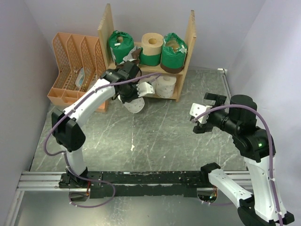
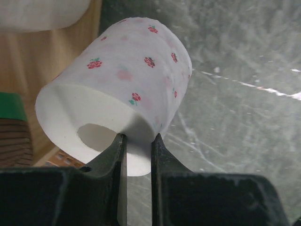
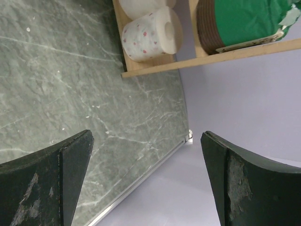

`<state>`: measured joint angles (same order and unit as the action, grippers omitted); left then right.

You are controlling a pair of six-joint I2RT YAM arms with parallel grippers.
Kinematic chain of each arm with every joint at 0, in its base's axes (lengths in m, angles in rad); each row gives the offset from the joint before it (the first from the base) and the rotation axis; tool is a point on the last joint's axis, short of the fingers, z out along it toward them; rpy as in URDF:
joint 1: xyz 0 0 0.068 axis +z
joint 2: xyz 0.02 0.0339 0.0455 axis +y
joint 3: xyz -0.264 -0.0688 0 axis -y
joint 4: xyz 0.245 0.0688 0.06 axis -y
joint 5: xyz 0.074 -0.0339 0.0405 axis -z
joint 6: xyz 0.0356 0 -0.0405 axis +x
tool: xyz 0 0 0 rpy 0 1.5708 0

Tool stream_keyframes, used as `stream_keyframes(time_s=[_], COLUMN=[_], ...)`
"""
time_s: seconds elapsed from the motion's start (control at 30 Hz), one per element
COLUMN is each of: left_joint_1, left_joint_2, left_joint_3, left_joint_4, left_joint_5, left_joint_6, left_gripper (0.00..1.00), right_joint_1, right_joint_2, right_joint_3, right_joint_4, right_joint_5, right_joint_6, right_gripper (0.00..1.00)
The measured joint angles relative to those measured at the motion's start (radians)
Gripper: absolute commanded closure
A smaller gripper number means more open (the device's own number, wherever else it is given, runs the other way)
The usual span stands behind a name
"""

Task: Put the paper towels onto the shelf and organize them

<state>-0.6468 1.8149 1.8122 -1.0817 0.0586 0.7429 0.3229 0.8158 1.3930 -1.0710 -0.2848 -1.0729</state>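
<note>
My left gripper [image 2: 138, 141] is shut on the wall of a white paper towel roll printed with red flowers [image 2: 127, 80], one finger inside its hollow core and one outside. From above, that roll [image 1: 133, 102] hangs just in front of the wooden shelf [image 1: 188, 42], at its lower left. The upper board carries two green-wrapped rolls [image 1: 120, 44] [image 1: 174, 51] and a cream roll [image 1: 152, 43] with green wrapping around its lower part. Another flowered roll [image 3: 150, 35] lies on the lower board. My right gripper [image 3: 146, 146] stands wide open over the table to the right, holding nothing.
An orange lattice file rack [image 1: 75, 66] stands against the shelf's left side, beside my left arm. Lavender walls close in the table at the back and on both sides. A metal rail [image 1: 226, 82] runs along the right edge.
</note>
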Motion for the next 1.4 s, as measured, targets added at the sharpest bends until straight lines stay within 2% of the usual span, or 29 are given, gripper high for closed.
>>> stream_keyframes(time_s=[0.17, 0.33, 0.5, 0.9, 1.03, 1.4], left_joint_1=[0.039, 0.04, 0.045, 0.079, 0.122, 0.137], left_joint_2=[0.097, 0.146, 0.203, 0.185, 0.186, 0.186], left_joint_3=[0.131, 0.182, 0.186, 0.162, 0.151, 0.14], left_joint_4=[-0.01, -0.006, -0.005, 0.018, 0.092, 0.181], left_joint_5=[-0.003, -0.029, -0.082, -0.134, -0.231, -0.281], left_joint_6=[0.134, 0.198, 0.241, 0.301, 0.347, 0.4], left_gripper=[0.93, 0.93, 0.93, 0.93, 0.93, 0.93], right_joint_1=[0.0, 0.0, 0.0, 0.0, 0.0, 0.0], right_joint_2=[-0.033, -0.037, -0.04, -0.044, -0.044, -0.044], right_joint_3=[-0.013, -0.013, -0.014, -0.019, -0.022, -0.03], right_joint_4=[0.027, 0.036, 0.049, 0.077, 0.079, 0.08], right_joint_5=[-0.006, -0.003, -0.002, -0.004, -0.004, -0.003], right_joint_6=[0.008, 0.023, 0.034, 0.046, 0.046, 0.046], right_gripper=[0.0, 0.0, 0.0, 0.0, 0.0, 0.0])
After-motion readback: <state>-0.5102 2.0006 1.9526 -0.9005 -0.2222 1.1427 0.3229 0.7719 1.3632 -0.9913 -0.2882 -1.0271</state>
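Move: The left hand already holds the rose-patterned paper towel roll by its rim. The empty left end of the lower shelf lies about 14 cm ahead, 2 cm left and 8 cm below. Beside it on that shelf, the middle roll is about 15 cm ahead and 9 right of the hand, the right-hand roll 15 ahead and 18 right, both some 8 cm lower. From the idle right hand, the empty spot is roughly 27 cm ahead, 31 left and 24 down. Keeping its pinch on the roll's rim, the left hand carries the roll forward about 13 cm into the left end of the lower shelf. It goes quickly at first, dips a couple of centimetres, creeps, then pushes on forward and about 5 cm left, rising back while the fingertips swing forward and left by some 25 degrees. ##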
